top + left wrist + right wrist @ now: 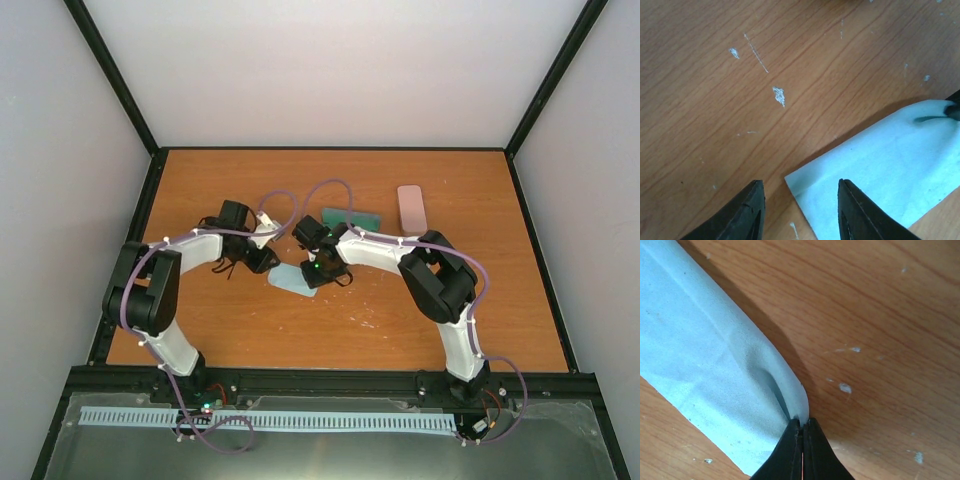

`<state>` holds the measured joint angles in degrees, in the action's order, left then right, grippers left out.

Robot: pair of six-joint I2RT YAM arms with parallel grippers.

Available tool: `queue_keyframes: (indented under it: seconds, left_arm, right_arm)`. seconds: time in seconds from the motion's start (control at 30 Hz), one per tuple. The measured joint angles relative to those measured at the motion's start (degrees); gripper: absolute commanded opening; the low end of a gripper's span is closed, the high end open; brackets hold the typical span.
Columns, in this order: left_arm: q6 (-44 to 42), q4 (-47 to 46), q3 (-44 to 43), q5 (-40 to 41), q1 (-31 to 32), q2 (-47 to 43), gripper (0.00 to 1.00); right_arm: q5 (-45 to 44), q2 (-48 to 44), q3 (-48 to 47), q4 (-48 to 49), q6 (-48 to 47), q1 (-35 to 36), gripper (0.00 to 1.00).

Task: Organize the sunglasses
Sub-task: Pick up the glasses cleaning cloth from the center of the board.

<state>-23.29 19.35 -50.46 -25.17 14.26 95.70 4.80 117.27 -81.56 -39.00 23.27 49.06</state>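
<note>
A light-blue cloth [288,280] lies on the wooden table [330,330] between my two grippers. My right gripper [801,432] is shut on one edge of the cloth [705,355] and lifts that edge into a fold; in the top view it [310,279] is at the cloth's right side. My left gripper [800,200] is open, low over the table, with a corner of the cloth [880,165] between its fingers [747,217]; in the top view it [270,268] is at the cloth's left. Thin dark lines [229,268] under my left forearm may be the black sunglasses. The red pair is out of view.
A dark green case [352,217] lies just behind the right wrist. A pink case [411,207] stands further right at the back. Black frame posts and pale walls close in the table's sides and back.
</note>
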Motion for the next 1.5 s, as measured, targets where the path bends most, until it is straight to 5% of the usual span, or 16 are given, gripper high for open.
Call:
queue_keyframes:
  seconds: [0.47,1.1,1.5]
  left_arm:
    - [-3.28,1.05,-2.54,-0.72,0.07,4.22,0.41]
    - [-4.94,-1.07,-2.29,-2.54,1.29,6.6,0.01]
    - [-4.31,-0.87,-0.15,-4.33,1.62,4.92,0.01]
  right_arm:
    - [-1.42,0.11,-0.57,-1.49,-0.13,-0.17,0.03]
    - [-1.44,0.11,-0.57,-1.46,-0.09,-0.31,0.03]
    - [-3.54,0.11,-0.57,-1.44,0.2,-0.61,0.03]
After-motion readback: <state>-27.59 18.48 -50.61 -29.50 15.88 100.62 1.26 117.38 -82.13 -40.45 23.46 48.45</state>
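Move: The blue cleaning cloth already hangs from the shut right fingers by its right end; its middle lies about 4 cm to that hand's left, 1 cm ahead and 1 cm lower. From the half-open left hand, that middle is some 4 cm back, 4 cm right and 3 cm down, with the free far-left corner almost under the fingers. The green case stands about 11 cm ahead and 19 cm right of the left hand; the sunglasses lie 14 cm left and 7 cm ahead. The left fingers close from about half open onto the free far-left corner of the cloth and pinch it, the hand sinking about 2 cm and easing some 2 cm right towards the right gripper; a short reach forward is undone as it draws back a little past its start. The right hand keeps its pinch on the other end, nearly still until a late drift of about 1 cm forward and right. ##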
